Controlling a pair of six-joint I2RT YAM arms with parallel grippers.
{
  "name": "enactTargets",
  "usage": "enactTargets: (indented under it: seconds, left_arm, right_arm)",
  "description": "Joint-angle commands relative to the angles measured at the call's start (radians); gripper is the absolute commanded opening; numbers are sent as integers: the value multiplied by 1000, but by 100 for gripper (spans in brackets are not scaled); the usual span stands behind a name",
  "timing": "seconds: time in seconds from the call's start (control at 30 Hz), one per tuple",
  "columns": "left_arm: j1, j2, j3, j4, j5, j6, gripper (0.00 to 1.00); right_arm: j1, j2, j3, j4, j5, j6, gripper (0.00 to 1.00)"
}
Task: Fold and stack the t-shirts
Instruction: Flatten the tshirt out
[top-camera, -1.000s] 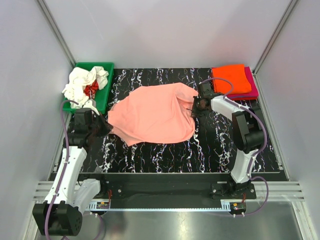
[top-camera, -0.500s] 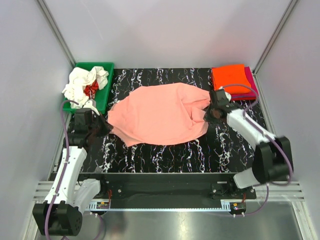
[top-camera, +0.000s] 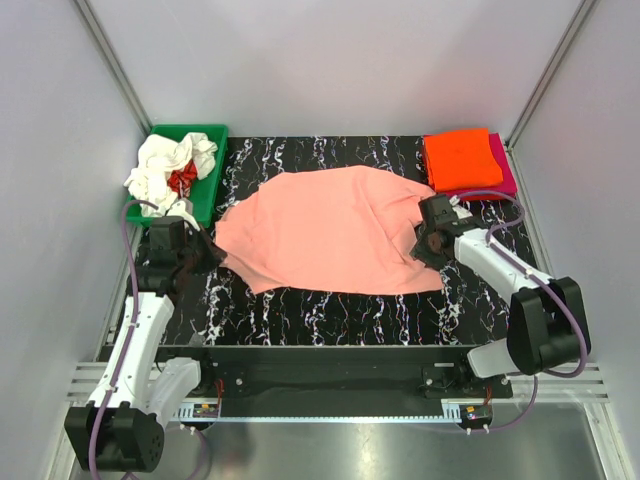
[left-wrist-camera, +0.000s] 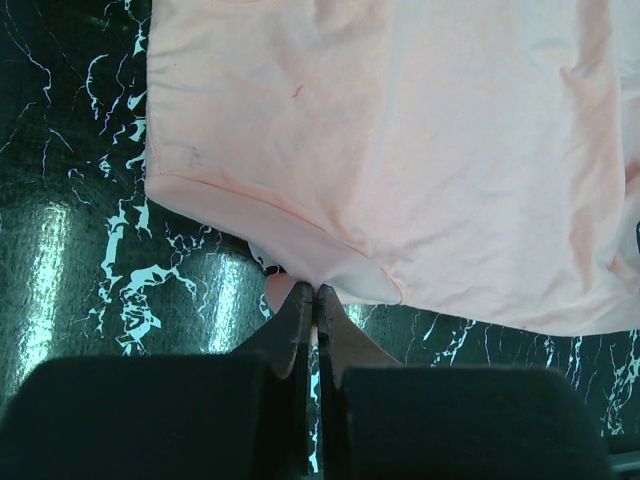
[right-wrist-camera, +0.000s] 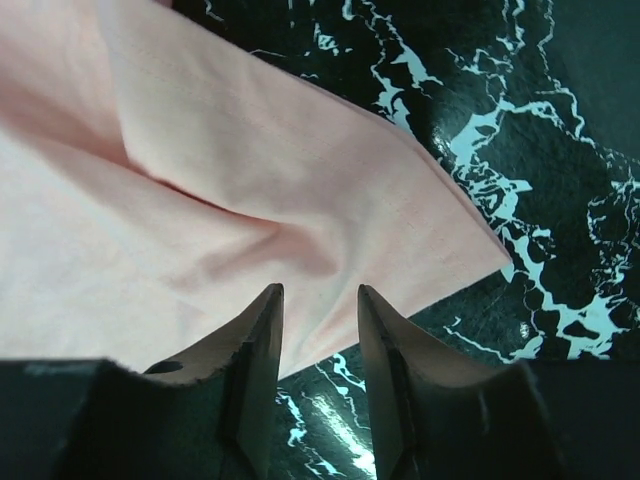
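Note:
A salmon-pink t-shirt (top-camera: 330, 235) lies spread across the black marbled table (top-camera: 340, 315). My left gripper (top-camera: 200, 250) is shut on the shirt's left edge (left-wrist-camera: 330, 275), the cloth pinched at the fingertips (left-wrist-camera: 316, 292). At the shirt's right corner (right-wrist-camera: 440, 240) my right gripper (top-camera: 428, 245) stands open, its fingers (right-wrist-camera: 262, 330) over the hem with nothing between them (right-wrist-camera: 320, 300). A folded orange t-shirt (top-camera: 460, 158) rests on a magenta one (top-camera: 503, 172) at the back right. White (top-camera: 160, 165) and red (top-camera: 182, 178) t-shirts are crumpled in the bin.
A green plastic bin (top-camera: 208, 175) stands at the back left corner, its white shirts spilling over the left rim. Grey walls close in the table on three sides. Bare marbled surface shows along the front strip (top-camera: 380, 320).
My right gripper dragged the shirt's right side out to the right and toward the front, spreading it flat, then opened and let the corner go. The left gripper kept its hold and place.

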Motion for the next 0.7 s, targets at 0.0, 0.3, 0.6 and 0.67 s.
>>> enactTargets:
  seconds: [0.0,0.3,0.6,0.67]
  left_arm:
    - [-7,-27,-5,41,-5,19,0]
    - [-16,-21,-5,40,5,16,0]
    - [-26,-22,-5,41,7,18,0]
    - [-26,-27,-5,41,5,19,0]
  right_arm:
    - [-15,-49,-30,-47,64,132,42]
    - [-139,-118,-172,-92,88,289,41]
    - [-151,-66,-189,-60,113,344,42]
    - [-150,-60,-195,-49,111,351,42]
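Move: The t-shirt's near right corner, lying flat on the table, is about 5 cm back and 5 cm to the right of the open right hand, some 5 cm below it. From that hand the t-shirt's right sleeve end is roughly 17 cm ahead and 2 cm right, and the folded red shirts are about 25 cm ahead and 10 cm right. From the left hand, holding the t-shirt's left side, that same corner is about 47 cm right, 3 cm back and 12 cm lower. The right hand swings back and to its right in one quick sweep, about 5 cm each way, sinking some 4 cm as it goes, to bring its fingertips down close over the t-shirt's near right corner. On the way it turns about 25 degrees clockwise and tips a little steeper, the fingers staying part open with no grip on the cloth yet, while the left hand keeps its pinch on the left side of the t-shirt. ##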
